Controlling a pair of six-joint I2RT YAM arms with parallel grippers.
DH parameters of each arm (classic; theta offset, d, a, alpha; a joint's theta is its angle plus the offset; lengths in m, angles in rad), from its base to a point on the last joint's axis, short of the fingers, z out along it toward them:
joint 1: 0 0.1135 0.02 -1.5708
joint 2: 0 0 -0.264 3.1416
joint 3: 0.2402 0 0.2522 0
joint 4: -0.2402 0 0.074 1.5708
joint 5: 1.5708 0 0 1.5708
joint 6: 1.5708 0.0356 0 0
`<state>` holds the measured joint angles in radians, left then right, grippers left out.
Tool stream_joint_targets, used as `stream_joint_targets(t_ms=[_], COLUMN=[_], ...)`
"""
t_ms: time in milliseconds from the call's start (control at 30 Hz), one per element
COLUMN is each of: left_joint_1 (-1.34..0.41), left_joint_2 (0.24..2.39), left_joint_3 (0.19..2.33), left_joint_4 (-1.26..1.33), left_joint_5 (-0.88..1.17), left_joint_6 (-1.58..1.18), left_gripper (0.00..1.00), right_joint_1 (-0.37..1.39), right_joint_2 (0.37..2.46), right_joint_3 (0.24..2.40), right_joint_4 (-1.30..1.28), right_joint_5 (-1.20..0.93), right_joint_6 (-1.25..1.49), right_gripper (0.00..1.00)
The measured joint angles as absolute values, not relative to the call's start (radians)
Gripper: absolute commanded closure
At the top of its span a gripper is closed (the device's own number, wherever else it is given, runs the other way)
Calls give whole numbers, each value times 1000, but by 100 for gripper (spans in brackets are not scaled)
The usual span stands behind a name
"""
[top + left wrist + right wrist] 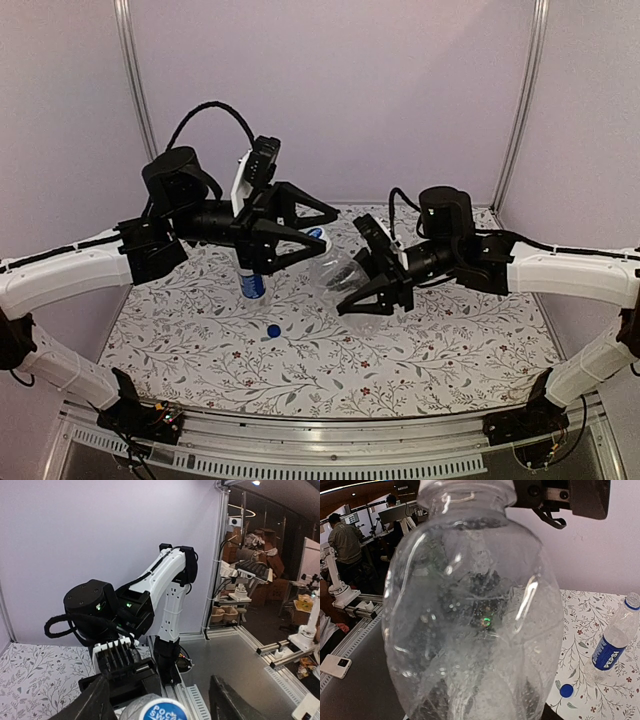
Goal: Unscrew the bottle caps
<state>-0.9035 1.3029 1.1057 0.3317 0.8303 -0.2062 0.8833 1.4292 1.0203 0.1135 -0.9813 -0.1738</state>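
My right gripper point(355, 272) is shut on the plain clear bottle point(347, 274), holding it tilted above the table. That bottle point(470, 615) fills the right wrist view and hides the fingers. Its whitish cap with a blue top point(316, 236) points toward my left gripper point(328, 232). In the left wrist view the cap point(162, 710) sits between the two fingers point(95, 700) of that gripper point(162, 705), which stands open with gaps on both sides. The bottle with the dark blue label point(252, 282) point(611, 647) stands upright on the table. A solid blue cap point(273, 330) point(565, 690) lies loose in front of it.
The floral table mat point(420, 350) is walled in by pale panels at the back and sides. Both arm bases sit on the metal rail point(330, 435) at the near edge. The right arm point(170, 590) rises in the left wrist view.
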Motion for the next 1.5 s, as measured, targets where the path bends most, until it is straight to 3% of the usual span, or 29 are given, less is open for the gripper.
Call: stream_joint_targets(t_ms=[200, 533, 800, 1133, 1400, 1500], left_joint_1=[-903, -902, -896, -891, -935, -970], left_joint_2=[1330, 1331, 1331, 1287, 1256, 1259], left_joint_3=[1106, 1106, 1106, 1061, 1052, 1073], left_joint_4=[337, 367, 374, 372, 290, 220], left_joint_5=[867, 902, 898, 740, 319, 152], left_joint_6=[-202, -218, -197, -246, -387, -449], left_gripper=[50, 67, 100, 100, 100, 93], right_joint_1=[883, 883, 883, 882, 883, 883], right_joint_2=[1430, 1430, 1430, 1419, 1403, 1406], right_joint_3=[1026, 1026, 1026, 1025, 1025, 1026], right_joint_4=[113, 113, 113, 124, 115, 96], right_joint_5=[-999, -1005, -994, -836, -596, -535], right_joint_6=[-174, -174, -158, -136, -118, -117], right_gripper=[74, 74, 75, 75, 75, 75])
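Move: The white-and-blue cap of the clear bottle sits between the open left fingers, about 1 cm back and 1 cm below the hand point. From the right hand, which already holds the bottle's body, the cap is some 5 cm to the left, level fore and aft, and 11 cm up. The labelled Pepsi bottle stands about 16 cm ahead and 17 cm left of the left hand, 28 cm lower; the loose blue cap lies 6 cm ahead, 12 cm left, 38 cm down. The clear bottle's cap is pinched by the left fingers, which close on it with the hand almost in place. Then both hands swing forward together, the left about 8 cm while turning some 35 degrees counter-clockwise with its pinch kept, the right about 7 cm while turning some 25 degrees clockwise, still gripping the bottle body, to twist cap against bottle. ##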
